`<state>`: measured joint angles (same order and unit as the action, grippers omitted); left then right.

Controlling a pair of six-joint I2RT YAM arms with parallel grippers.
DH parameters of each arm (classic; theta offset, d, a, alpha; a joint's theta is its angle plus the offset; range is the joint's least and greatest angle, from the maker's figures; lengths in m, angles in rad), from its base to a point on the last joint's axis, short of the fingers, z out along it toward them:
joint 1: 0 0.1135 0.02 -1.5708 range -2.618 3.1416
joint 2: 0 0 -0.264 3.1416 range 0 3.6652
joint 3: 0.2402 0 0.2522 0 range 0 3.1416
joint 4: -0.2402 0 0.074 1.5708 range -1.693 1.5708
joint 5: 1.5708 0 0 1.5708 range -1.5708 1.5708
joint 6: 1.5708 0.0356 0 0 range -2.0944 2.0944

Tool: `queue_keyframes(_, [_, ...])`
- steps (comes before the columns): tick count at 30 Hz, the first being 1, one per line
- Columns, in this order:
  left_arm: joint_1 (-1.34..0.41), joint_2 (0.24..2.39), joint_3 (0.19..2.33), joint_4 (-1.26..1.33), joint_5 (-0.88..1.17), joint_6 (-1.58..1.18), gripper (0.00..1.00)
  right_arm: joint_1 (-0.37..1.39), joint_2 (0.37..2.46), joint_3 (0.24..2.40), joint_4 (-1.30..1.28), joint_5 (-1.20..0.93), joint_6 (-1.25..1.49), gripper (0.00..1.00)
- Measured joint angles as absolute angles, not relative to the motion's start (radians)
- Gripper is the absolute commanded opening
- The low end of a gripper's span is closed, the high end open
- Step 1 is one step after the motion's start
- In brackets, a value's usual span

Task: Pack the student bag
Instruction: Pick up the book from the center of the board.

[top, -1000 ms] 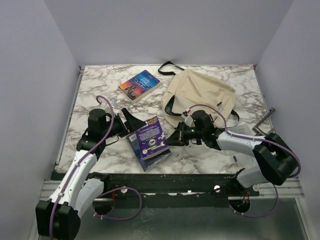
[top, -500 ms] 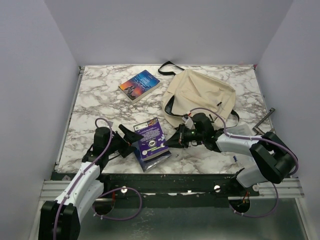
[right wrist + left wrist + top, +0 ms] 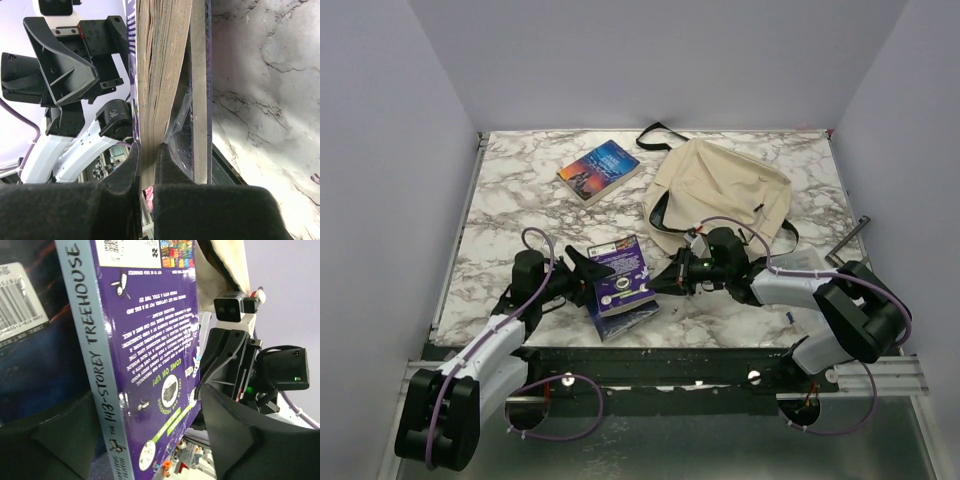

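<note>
A purple book (image 3: 623, 283), "The 143-Storey Treehouse" (image 3: 150, 335), lies near the table's front edge on top of a second, plastic-wrapped book (image 3: 199, 100). My right gripper (image 3: 666, 280) is shut on the purple book's page edge (image 3: 160, 75) from the right, its fingers (image 3: 131, 165) pinching the pages. My left gripper (image 3: 584, 272) stands open at the book's left side, one jaw at the spine and the other off the cover (image 3: 147, 392). The student bag (image 3: 720, 190), cream with black straps, lies behind the right gripper, its dark opening facing the book.
Another book with a colourful cover (image 3: 600, 170) lies at the back left of the marble table (image 3: 510, 200). A clear plastic box (image 3: 810, 265) and a metal bar (image 3: 848, 240) sit at the right edge. The black front rail (image 3: 650, 360) runs just below the books.
My left arm has dropped and moved right, bringing its jaws round the purple book's spine, and the jaws have narrowed a little. The right gripper has kept its hold; the book shifted slightly.
</note>
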<state>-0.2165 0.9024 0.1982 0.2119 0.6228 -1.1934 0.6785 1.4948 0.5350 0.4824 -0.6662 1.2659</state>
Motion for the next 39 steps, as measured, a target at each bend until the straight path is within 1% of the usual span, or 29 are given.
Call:
queue_keyframes(2, [-0.218,0.899,0.198,0.232,0.629,-1.194,0.64,0.678,1.495,0.530,0.499,-0.668,1.272,0.01])
queue_keyframes(3, [-0.218,0.897,0.198,0.241,0.630,-1.193,0.57,0.677,1.496,0.527,0.509,-0.669,1.276,0.02])
queue_keyframes(5, [-0.218,0.879,0.198,0.250,0.632,-1.196,0.47,0.673,1.501,0.519,0.528,-0.674,1.281,0.22])
queue_keyframes(6, [-0.218,0.867,0.198,0.254,0.633,-1.196,0.42,0.672,1.504,0.517,0.530,-0.675,1.279,0.33])
queue_keyframes(9, [-0.218,0.814,0.198,0.275,0.636,-1.187,0.28,0.672,1.506,0.519,0.516,-0.678,1.239,0.50])
queue_keyframes(12, [-0.218,0.783,0.200,0.282,0.641,-1.162,0.15,0.672,1.499,0.545,0.430,-0.675,1.145,0.60])
queue_keyframes(16, [-0.222,0.789,0.223,0.282,0.674,-1.098,0.01,0.673,1.448,0.591,0.247,-0.639,0.993,0.66])
queue_keyframes(17, [-0.223,0.800,0.237,0.281,0.686,-1.075,0.00,0.673,1.428,0.604,0.199,-0.626,0.959,0.67])
queue_keyframes(21, [-0.224,0.867,0.307,0.283,0.747,-0.988,0.00,0.673,1.355,0.649,0.041,-0.565,0.833,0.72])
queue_keyframes(26, [-0.231,1.007,0.437,0.283,0.904,-0.881,0.00,0.661,1.282,0.710,-0.102,-0.520,0.704,0.74])
queue_keyframes(28, [-0.240,1.036,0.481,0.285,0.979,-0.845,0.00,0.657,1.262,0.783,-0.206,-0.482,0.630,0.75])
queue_keyframes(31, [-0.258,1.040,0.517,0.273,1.042,-0.797,0.00,0.655,1.243,0.942,-0.364,-0.362,0.514,0.78])
queue_keyframes(32, [-0.270,1.040,0.538,0.244,1.056,-0.768,0.00,0.655,1.235,0.999,-0.410,-0.318,0.478,0.78])
queue_keyframes(35, [-0.332,1.049,0.641,0.100,1.037,-0.639,0.00,0.654,1.213,1.133,-0.528,-0.212,0.383,0.86])
queue_keyframes(37, [-0.411,1.068,0.744,-0.048,1.000,-0.515,0.00,0.654,1.203,1.194,-0.564,-0.173,0.332,0.87])
queue_keyframes(38, [-0.454,1.081,0.792,-0.113,0.986,-0.459,0.00,0.654,1.201,1.215,-0.572,-0.169,0.310,0.91])
queue_keyframes(39, [-0.495,1.093,0.838,-0.181,0.962,-0.403,0.00,0.652,1.200,1.232,-0.590,-0.174,0.286,0.92])
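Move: The purple treehouse book hangs between the hands. Its middle is roughly 6 cm to the right and 1 cm ahead of the left hand, whose open fingers straddle the spine edge, and about 8 cm left and 2 cm ahead of the right hand, which pinches the page edge. From the left hand, the dark book lies some 4 cm right, 4 cm back and 6 cm below. The bag's middle is roughly 26 cm ahead of the right hand, 20 cm right and 6 cm lower. The left fingers close on the spine side of the purple book while that hand already rises, lifting the book about 14 cm off the dark one, then also carrying it some 8 cm to the right and a little back as the wrist swings clockwise by roughly 45 degrees. The right fingers open early and let go of the page edge, and after a slight dip that hand draws away to the right, up about 15 cm and forward towards the bag, staying wide open as its fingers swing from pointing left to forward-left and down. ##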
